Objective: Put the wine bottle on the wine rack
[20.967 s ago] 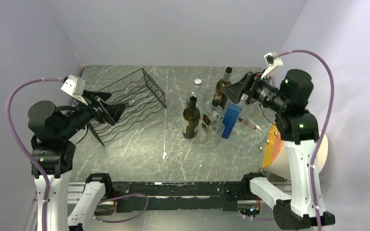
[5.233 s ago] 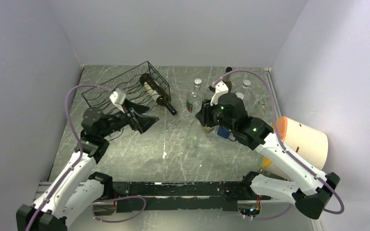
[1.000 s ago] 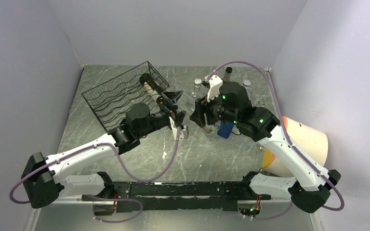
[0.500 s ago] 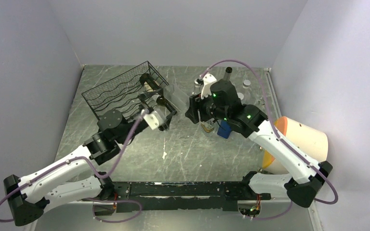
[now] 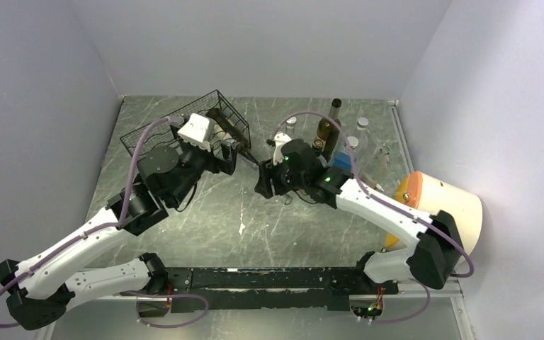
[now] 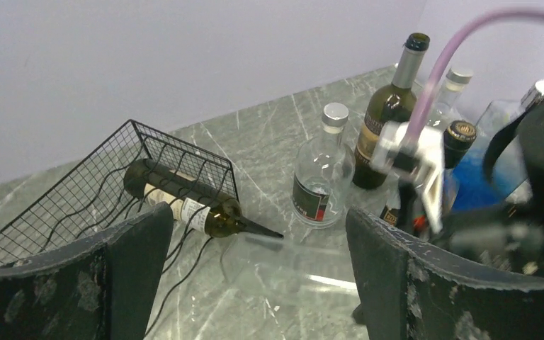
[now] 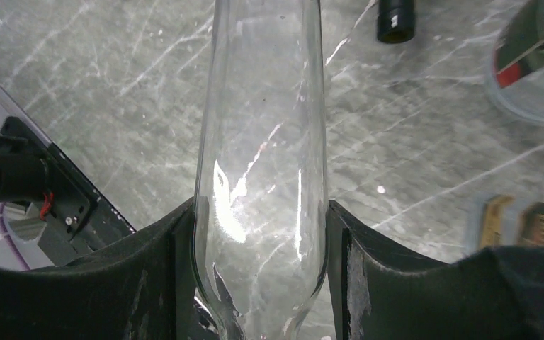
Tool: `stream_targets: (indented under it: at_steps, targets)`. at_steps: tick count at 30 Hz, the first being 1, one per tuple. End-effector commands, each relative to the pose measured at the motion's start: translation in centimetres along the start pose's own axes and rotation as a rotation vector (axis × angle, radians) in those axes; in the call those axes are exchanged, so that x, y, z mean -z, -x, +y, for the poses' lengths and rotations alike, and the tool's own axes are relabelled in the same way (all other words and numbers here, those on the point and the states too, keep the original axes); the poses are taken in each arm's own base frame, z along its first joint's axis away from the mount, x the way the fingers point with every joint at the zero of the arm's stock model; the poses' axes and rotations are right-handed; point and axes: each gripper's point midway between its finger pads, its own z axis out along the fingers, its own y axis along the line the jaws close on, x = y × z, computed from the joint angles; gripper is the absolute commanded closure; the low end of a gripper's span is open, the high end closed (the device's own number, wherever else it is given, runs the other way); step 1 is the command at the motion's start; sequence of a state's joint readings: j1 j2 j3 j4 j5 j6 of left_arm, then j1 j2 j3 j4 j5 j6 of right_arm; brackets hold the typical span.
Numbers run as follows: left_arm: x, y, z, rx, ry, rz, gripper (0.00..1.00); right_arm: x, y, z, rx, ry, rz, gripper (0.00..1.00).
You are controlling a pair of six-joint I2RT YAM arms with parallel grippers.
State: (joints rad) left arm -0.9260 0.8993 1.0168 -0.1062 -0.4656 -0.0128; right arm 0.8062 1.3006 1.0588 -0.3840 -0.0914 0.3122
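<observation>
A clear glass wine bottle [image 7: 262, 142] is clamped between the black fingers of my right gripper [image 7: 258, 212], above the marble table. In the left wrist view this bottle [image 6: 290, 273] lies faintly across, just below my left gripper [image 6: 256, 216], whose jaws stand wide open and hold nothing. The black wire wine rack [image 5: 149, 138] stands at the back left, and a dark green bottle [image 6: 184, 205] lies in the wine rack [image 6: 92, 205]. From above, my left gripper [image 5: 223, 159] hovers at the rack's right end. My right gripper [image 5: 262, 185] is close beside it. The clear bottle hardly shows there.
Upright bottles cluster at the back right: a dark one [image 5: 328, 127], a clear one with a silver cap [image 6: 322, 173] and a blue object [image 5: 340, 161]. A white cylinder with an orange end [image 5: 443, 212] lies by the right wall.
My left arm has swung back and to the right, toward the rack's right end. My right arm has moved left and nearer with the clear bottle. My left gripper's jaws are unchanged; my right gripper's have closed on the bottle.
</observation>
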Motion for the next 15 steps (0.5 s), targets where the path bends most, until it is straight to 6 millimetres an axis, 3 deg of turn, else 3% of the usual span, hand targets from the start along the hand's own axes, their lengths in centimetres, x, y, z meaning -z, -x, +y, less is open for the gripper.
stream_targets:
  at_steps: [1, 7, 15]
  targets:
    - [0.2, 0.0, 0.4, 0.074, 0.050, 0.070, 0.05, -2.5, 2.7, 2.8, 0.000, 0.063, -0.164, 1.00]
    - [0.0, -0.3, 0.2, 0.052, 0.045, 0.108, 0.05, -6.3, 1.5, 4.2, 0.029, 0.039, -0.174, 1.00]
    - [-0.1, -0.3, -0.2, 0.065, 0.038, 0.138, 0.05, -10.0, 1.9, 5.3, 0.027, 0.049, -0.198, 1.00]
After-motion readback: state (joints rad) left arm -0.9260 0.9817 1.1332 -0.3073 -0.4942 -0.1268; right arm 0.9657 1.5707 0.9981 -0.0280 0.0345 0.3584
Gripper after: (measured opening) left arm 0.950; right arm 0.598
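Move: The right hand already holds the clear bottle by its neck end, base pointing left. The wine rack's middle lies about 14 cm ahead, 23 cm to the left and 12 cm below. The dark wine bottle already racked is some 15 cm ahead and 10 cm left; the labelled glass bottle stands about 14 cm ahead and 8 cm right, both about 12 cm lower. From the empty left hand, the rack is roughly 14 cm ahead, 11 cm left and 28 cm below. The right hand carries the still-gripped clear bottle left and down, about 7 cm each, towards the rack. ##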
